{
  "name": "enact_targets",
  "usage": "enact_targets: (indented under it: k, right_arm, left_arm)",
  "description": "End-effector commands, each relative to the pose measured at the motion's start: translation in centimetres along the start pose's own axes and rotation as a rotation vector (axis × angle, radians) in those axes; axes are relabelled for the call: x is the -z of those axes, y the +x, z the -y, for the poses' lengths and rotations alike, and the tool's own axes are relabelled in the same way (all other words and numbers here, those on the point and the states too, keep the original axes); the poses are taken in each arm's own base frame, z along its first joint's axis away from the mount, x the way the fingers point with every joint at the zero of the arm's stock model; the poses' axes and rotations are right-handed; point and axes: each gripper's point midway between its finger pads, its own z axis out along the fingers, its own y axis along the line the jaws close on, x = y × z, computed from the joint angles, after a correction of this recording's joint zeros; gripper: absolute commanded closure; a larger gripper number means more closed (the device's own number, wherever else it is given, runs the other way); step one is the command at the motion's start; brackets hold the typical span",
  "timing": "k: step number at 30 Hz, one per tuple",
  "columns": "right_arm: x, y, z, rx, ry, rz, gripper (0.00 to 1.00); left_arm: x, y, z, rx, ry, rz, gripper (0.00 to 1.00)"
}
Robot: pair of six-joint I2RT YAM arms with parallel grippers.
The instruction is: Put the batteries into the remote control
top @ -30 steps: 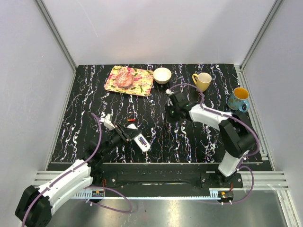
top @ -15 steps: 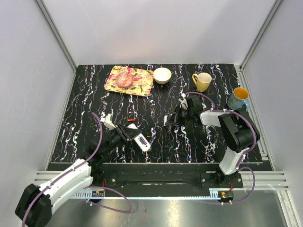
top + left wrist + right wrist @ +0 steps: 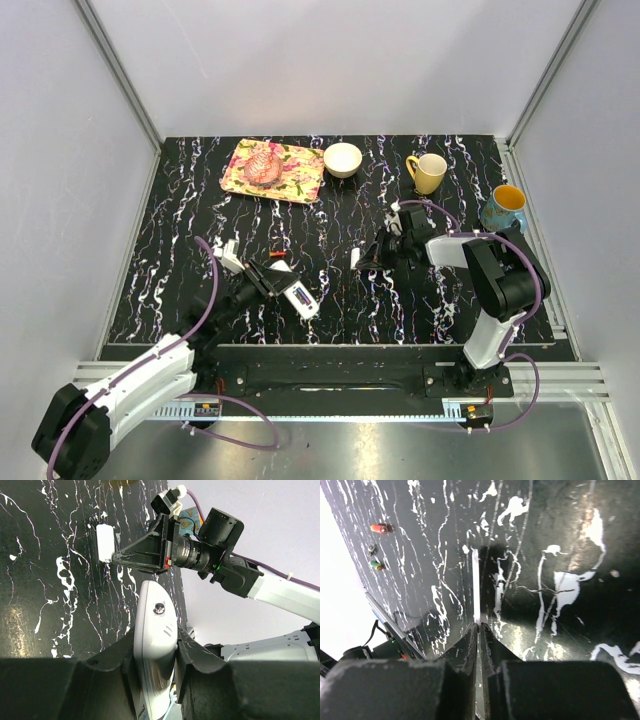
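Note:
My left gripper [image 3: 155, 636] is shut on the remote control [image 3: 156, 615], a slim white bar held off the table at the front left, also seen in the top view [image 3: 298, 297]. Three batteries lie on the table beyond it: a red one [image 3: 379, 528], a dark one [image 3: 371, 550] and a green one [image 3: 376, 565]. My right gripper [image 3: 479, 625] is at mid-table, shut on a thin flat white cover piece [image 3: 475, 585] held edge-on, its far end low over the dark table. The top view shows that cover [image 3: 354, 257] just left of the right gripper [image 3: 368, 260].
A flowered tray [image 3: 300, 180] holding a pink object, a white bowl [image 3: 343, 159], a yellow mug [image 3: 428, 172] and a blue mug [image 3: 503, 209] stand along the back. A small white part [image 3: 226, 256] sits on the left arm's wrist near its cable.
The right arm moved a little at mid-table, carrying the white cover down close to the surface. The left gripper and remote stayed put.

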Motion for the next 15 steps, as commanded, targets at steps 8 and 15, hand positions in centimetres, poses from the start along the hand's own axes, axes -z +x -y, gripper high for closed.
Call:
enact_targets:
  k: [8, 15]
  right_arm:
    - [0.9, -0.2, 2.8, -0.016, 0.132, 0.027, 0.80]
    - [3.5, -1.0, 1.9, 0.050, 0.222, 0.077, 0.55]
  left_arm:
    - [0.0, -0.8, 2.2, -0.002, 0.084, 0.025, 1.00]
    - [0.0, -0.7, 2.2, -0.003, 0.084, 0.021, 1.00]
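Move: The white battery cover sits edge-on at the right hand's nearly shut fingertips, its middle about 2 cm to the left, 1 cm ahead and 1 cm below. The remote, in the left grip, is some 16 cm to the right hand's left, 10 cm back and 10 cm higher; a red battery lies about 20 cm left and 2 cm ahead, just lower. From the left hand the cover is roughly 17 cm right, 9 cm ahead and 12 cm down. Backing off to the right by about 2 cm, the right hand sinks about 1 cm over the first half and then begins to lift, while its fingers spread from nearly shut to over a third open and let go of the battery cover. The left hand stays in place and keeps its grip on the remote. ##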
